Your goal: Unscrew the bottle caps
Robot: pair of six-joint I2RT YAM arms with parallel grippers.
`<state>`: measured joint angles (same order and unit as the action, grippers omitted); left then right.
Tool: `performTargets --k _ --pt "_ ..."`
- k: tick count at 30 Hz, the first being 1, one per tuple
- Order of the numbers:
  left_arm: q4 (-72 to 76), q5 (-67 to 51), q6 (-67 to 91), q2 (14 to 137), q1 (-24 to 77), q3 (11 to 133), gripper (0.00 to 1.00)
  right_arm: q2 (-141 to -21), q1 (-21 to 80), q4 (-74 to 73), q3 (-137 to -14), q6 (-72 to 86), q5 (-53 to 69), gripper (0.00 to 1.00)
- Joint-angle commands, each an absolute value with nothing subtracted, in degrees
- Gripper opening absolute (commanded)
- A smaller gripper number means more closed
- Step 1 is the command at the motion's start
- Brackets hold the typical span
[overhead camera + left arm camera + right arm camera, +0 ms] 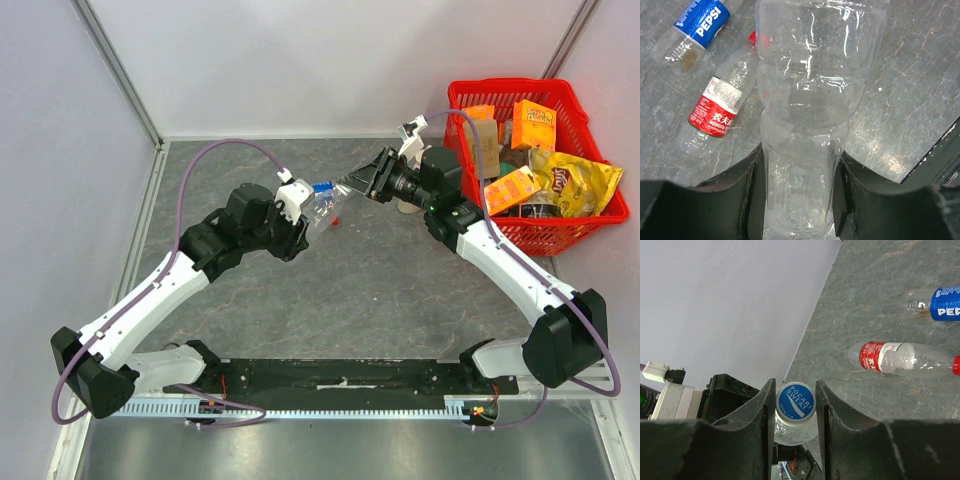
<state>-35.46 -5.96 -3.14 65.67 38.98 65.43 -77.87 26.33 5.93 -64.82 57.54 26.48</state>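
Note:
My left gripper (pixel 799 160) is shut on the body of the clear unlabelled bottle (pixel 810 90) and holds it above the table. The bottle's cap (pixel 795 401), blue on top with white ribbed sides, sits between my right gripper's (pixel 795 390) fingers, which press on both sides of it. In the top view the right gripper (pixel 352 183) meets the cap (pixel 322 186) from the right, and the left gripper (pixel 305 215) sits below it. A red-label bottle (pixel 720 107) with a red cap (pixel 754 38) and a Pepsi bottle (pixel 697 25) lie on the table underneath.
A red basket (pixel 540 235) full of snack packets stands at the back right, close behind the right arm. White wall panels (pixel 70 150) close the table on the left and at the back. The grey marble tabletop (pixel 380 290) stretches between the arms.

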Motion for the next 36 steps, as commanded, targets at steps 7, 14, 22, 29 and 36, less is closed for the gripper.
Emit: performTargets --k 7,14,22,29,36 --pt "-33.4 -6.7 -1.7 65.8 38.8 68.7 0.27 -75.9 26.5 13.4 -63.5 57.2 29.9 0.0" --pt "-32.1 -13.6 -0.6 65.0 38.8 70.0 0.23 -74.4 26.5 14.5 -65.4 52.6 33.0 0.0" --pt "-30.9 -21.9 2.4 63.7 38.8 70.8 0.2 -72.1 26.5 15.2 -66.6 47.9 38.0 0.0" --pt "-26.9 -30.6 3.3 60.0 38.8 69.3 0.19 -69.5 26.5 18.4 -65.7 45.5 44.5 0.0" --pt "-23.4 -42.5 4.9 58.7 38.8 68.2 0.18 -67.8 26.4 25.2 -65.0 45.2 52.5 0.0"
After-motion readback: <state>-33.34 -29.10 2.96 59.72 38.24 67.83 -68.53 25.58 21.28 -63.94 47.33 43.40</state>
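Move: Between the right hand's fingertips already sits the Pocari cap, while the left hand grips that clear bottle near its base; from the left hand the cap is about 8 cm ahead, 8 cm to the right and 13 cm higher. The red-capped bottle lies some 7 cm ahead and 13 cm left of the right hand, roughly 29 cm below; the Pepsi bottle is about 18 cm ahead and 7 cm left of that hand, just as far down. Twisting against each other, both hands keep their grips and, after a near standstill, rise and draw back from the lying bottles with growing speed. The right climbs about 10 cm and comes back 8, its fingers tipping up some 30 degrees and swinging counter-clockwise; the left goes up and back about 6 cm each, drifting right, and turns clockwise, its left side dropping. ##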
